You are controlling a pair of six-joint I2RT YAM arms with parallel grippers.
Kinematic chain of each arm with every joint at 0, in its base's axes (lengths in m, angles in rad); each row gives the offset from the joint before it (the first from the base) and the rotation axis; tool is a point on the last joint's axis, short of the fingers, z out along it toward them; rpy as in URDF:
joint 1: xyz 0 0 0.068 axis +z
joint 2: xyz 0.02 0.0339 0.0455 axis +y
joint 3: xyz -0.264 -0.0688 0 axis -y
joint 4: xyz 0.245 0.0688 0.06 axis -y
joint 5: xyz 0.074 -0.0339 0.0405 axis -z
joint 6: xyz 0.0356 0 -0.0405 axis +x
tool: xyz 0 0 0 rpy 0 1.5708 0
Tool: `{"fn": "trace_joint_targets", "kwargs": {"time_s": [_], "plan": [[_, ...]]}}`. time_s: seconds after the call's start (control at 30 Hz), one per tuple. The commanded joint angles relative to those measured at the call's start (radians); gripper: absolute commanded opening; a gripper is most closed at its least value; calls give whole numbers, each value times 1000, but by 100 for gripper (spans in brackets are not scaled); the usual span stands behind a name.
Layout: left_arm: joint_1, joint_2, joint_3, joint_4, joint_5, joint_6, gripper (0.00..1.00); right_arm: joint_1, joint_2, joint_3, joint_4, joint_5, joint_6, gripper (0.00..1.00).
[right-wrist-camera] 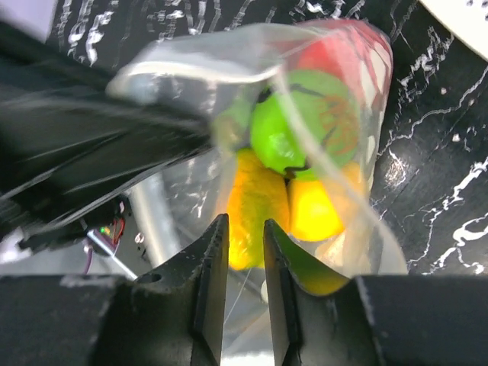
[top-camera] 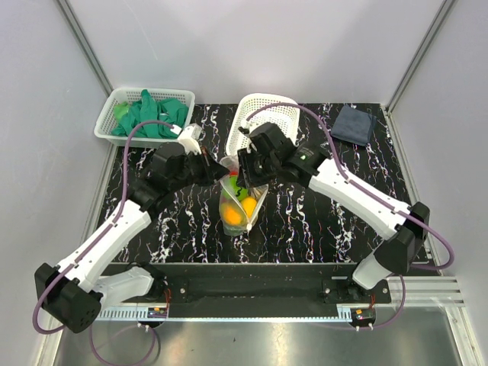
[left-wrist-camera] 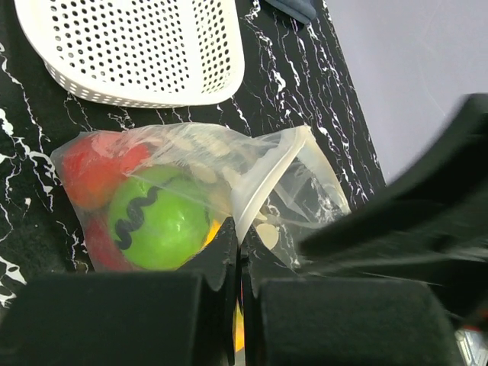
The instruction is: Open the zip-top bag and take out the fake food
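The zip-top bag (top-camera: 241,200) hangs upright over the middle of the dark marbled table, held between both arms. Through its clear film the fake food shows: a green ball (left-wrist-camera: 156,221), a red piece (left-wrist-camera: 91,171), an orange piece (right-wrist-camera: 255,202) and a yellow one (right-wrist-camera: 316,212). My left gripper (left-wrist-camera: 241,229) is shut on the whitish zip strip (left-wrist-camera: 263,179) at the bag's mouth. My right gripper (right-wrist-camera: 245,223) is at the opposite side of the mouth, its jaws a narrow gap apart. Thin film lies just past them; I cannot tell that any is pinched.
A white lattice basket (top-camera: 263,120) stands upright just behind the bag. Another white basket (top-camera: 114,103) holding green gloves (top-camera: 149,116) stands at the back left. A dark folded cloth (top-camera: 352,124) lies at the back right. Grey walls close in the table.
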Motion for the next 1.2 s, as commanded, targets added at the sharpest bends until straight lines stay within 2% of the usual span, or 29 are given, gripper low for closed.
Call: {"fn": "trace_joint_targets", "kwargs": {"time_s": [0.0, 0.23, 0.37, 0.4, 0.53, 0.63, 0.83, 0.93, 0.97, 1.17], "plan": [[-4, -33, -15, 94, 40, -25, 0, 1, -2, -111, 192, 76, 119, 34], [-4, -37, -42, 136, 77, -71, 0, -16, -5, -238, 317, 123, 225, 40], [-13, -36, -45, 171, 85, -92, 0, -61, -5, -304, 415, 19, 245, 51], [-16, -31, -45, 177, 91, -95, 0, -65, -3, -317, 418, 13, 245, 57], [-27, 4, -45, 209, 103, -117, 0, -88, 3, -344, 456, -48, 245, 68], [-37, 35, -51, 252, 111, -130, 0, -88, 15, -358, 487, -107, 253, 71], [-59, 79, -35, 272, 100, -138, 0, -90, 35, -386, 513, -197, 290, 67], [-70, 88, -30, 279, 96, -140, 0, -90, 46, -415, 541, -187, 274, 74], [-74, 90, -27, 280, 94, -140, 0, -91, 50, -418, 555, -185, 270, 80], [-96, 117, -35, 288, 88, -146, 0, -104, 121, -398, 616, -194, 254, 85]]}}
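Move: My left fingers hold the rim of the bag. The bag's mouth lies some 3 cm below my half-open right hand. The yellow-orange mango inside is about 6 cm back, 3 cm left and 13 cm below my right hand, and about 8 cm back, 2 cm right and 13 cm below my left. From my right hand, the yellow lemon is 4 cm back and 1 cm right, and the watermelon 1 cm ahead and 2 cm left, both some 12 cm down. I drive my right hand about 11 cm down into the bag's mouth, easing some 3 cm forward, while its fingers spread from a third open to nearly wide and the wrist tilts some 20 degrees, bringing the tips under the upper film beside the mango. My left keeps its pinch on the rim, shifting about 4 cm right, then sinking 2 cm. ##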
